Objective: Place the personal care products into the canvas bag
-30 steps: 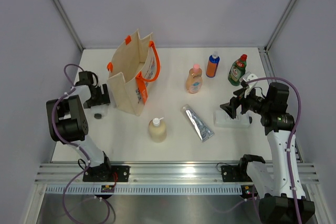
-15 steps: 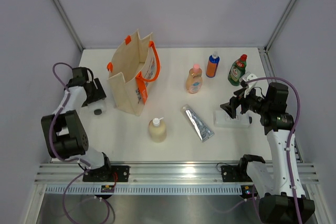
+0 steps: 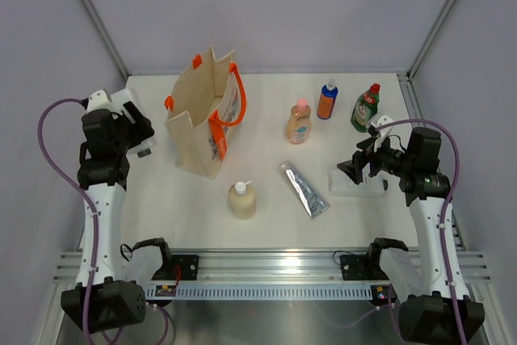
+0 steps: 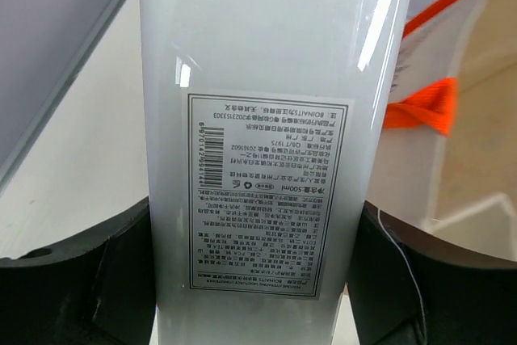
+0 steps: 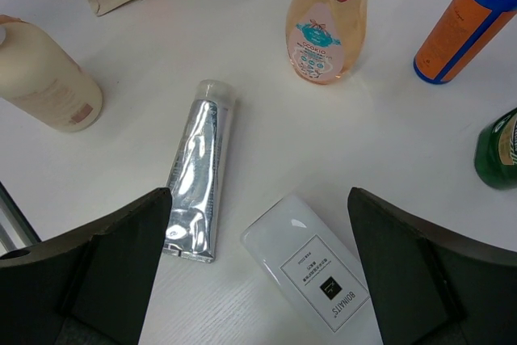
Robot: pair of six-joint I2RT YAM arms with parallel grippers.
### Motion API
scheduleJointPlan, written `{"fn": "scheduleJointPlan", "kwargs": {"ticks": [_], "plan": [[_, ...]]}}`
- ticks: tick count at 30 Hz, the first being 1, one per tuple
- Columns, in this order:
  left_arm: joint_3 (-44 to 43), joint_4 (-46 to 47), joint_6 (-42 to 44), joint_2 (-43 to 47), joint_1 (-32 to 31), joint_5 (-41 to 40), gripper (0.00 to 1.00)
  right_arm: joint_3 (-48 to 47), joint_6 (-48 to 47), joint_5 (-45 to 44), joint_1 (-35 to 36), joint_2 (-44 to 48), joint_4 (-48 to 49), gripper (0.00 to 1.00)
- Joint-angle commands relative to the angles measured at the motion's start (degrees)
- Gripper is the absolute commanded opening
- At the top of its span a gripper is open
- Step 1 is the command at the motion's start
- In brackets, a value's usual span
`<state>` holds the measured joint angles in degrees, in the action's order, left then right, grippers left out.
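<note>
My left gripper (image 3: 136, 131) is shut on a flat white bottle (image 4: 275, 119) with a printed label, held off the table just left of the canvas bag (image 3: 202, 123). The bag stands upright with orange handles (image 4: 420, 107). My right gripper (image 3: 353, 169) hangs open above a second flat white bottle (image 5: 311, 268) lying on the table, not touching it. A silver tube (image 5: 198, 171) lies to that bottle's left. A cream pump bottle (image 3: 241, 199), a peach bottle (image 3: 298, 123), an orange blue-topped bottle (image 3: 326, 101) and a green red-capped bottle (image 3: 366, 108) stand on the table.
Grey walls with metal frame posts (image 3: 97, 26) close in the table on the left, back and right. A metal rail (image 3: 258, 268) runs along the near edge between the arm bases.
My left gripper closed on the flat white bottle beside the bag and lifted it off the table as the arm rose. The right arm has hardly moved.
</note>
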<state>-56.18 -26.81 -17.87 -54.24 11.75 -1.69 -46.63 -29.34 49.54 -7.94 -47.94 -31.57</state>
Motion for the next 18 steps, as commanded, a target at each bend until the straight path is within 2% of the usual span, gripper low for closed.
{"fn": "scheduleJointPlan", "kwargs": {"ticks": [1, 5, 11, 18], "plan": [[-7.1, 15.8, -1.8, 2.3, -2.0, 10.2, 0.0, 0.2, -1.7, 2.8, -0.6, 0.0, 0.9, 1.0], [-14.1, 15.8, -1.4, -2.5, -8.3, 15.4, 0.0, 0.4, -2.0, 2.8, -0.8, -0.3, 0.8, 0.99], [-20.8, 16.9, 4.1, -8.5, -19.2, 11.6, 0.0, 0.5, -2.2, 2.6, -1.1, -0.8, 0.8, 0.99], [-32.0, 14.1, 11.0, -21.0, -20.6, 10.1, 0.01, 0.5, -2.5, 2.6, -1.4, -1.2, 0.5, 0.99]]}}
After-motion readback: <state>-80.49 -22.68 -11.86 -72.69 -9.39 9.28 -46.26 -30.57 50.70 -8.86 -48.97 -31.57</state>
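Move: The canvas bag, where the held white bottle is to go, stands about 17 cm to the right of the left hand and 12 cm ahead, its middle some 13 cm lower. The cream pump bottle is roughly 30 cm right of that hand, 15 cm back and 18 cm down. The peach bottle stands about 50 cm right, 11 cm ahead. From the idle right hand, the bag's middle is some 47 cm left, 25 cm ahead and 10 cm lower. The white bottle, still pinched by its body between the left fingers, is swung about 16 cm right, rising some 10 cm, towards and over the near-left part of the canvas bag's mouth. Forward travel adds about 8 cm, its last stretch coming after the rise has levelled off, while the wrist turns some 30 degrees clockwise and the fingers tip slightly up. ##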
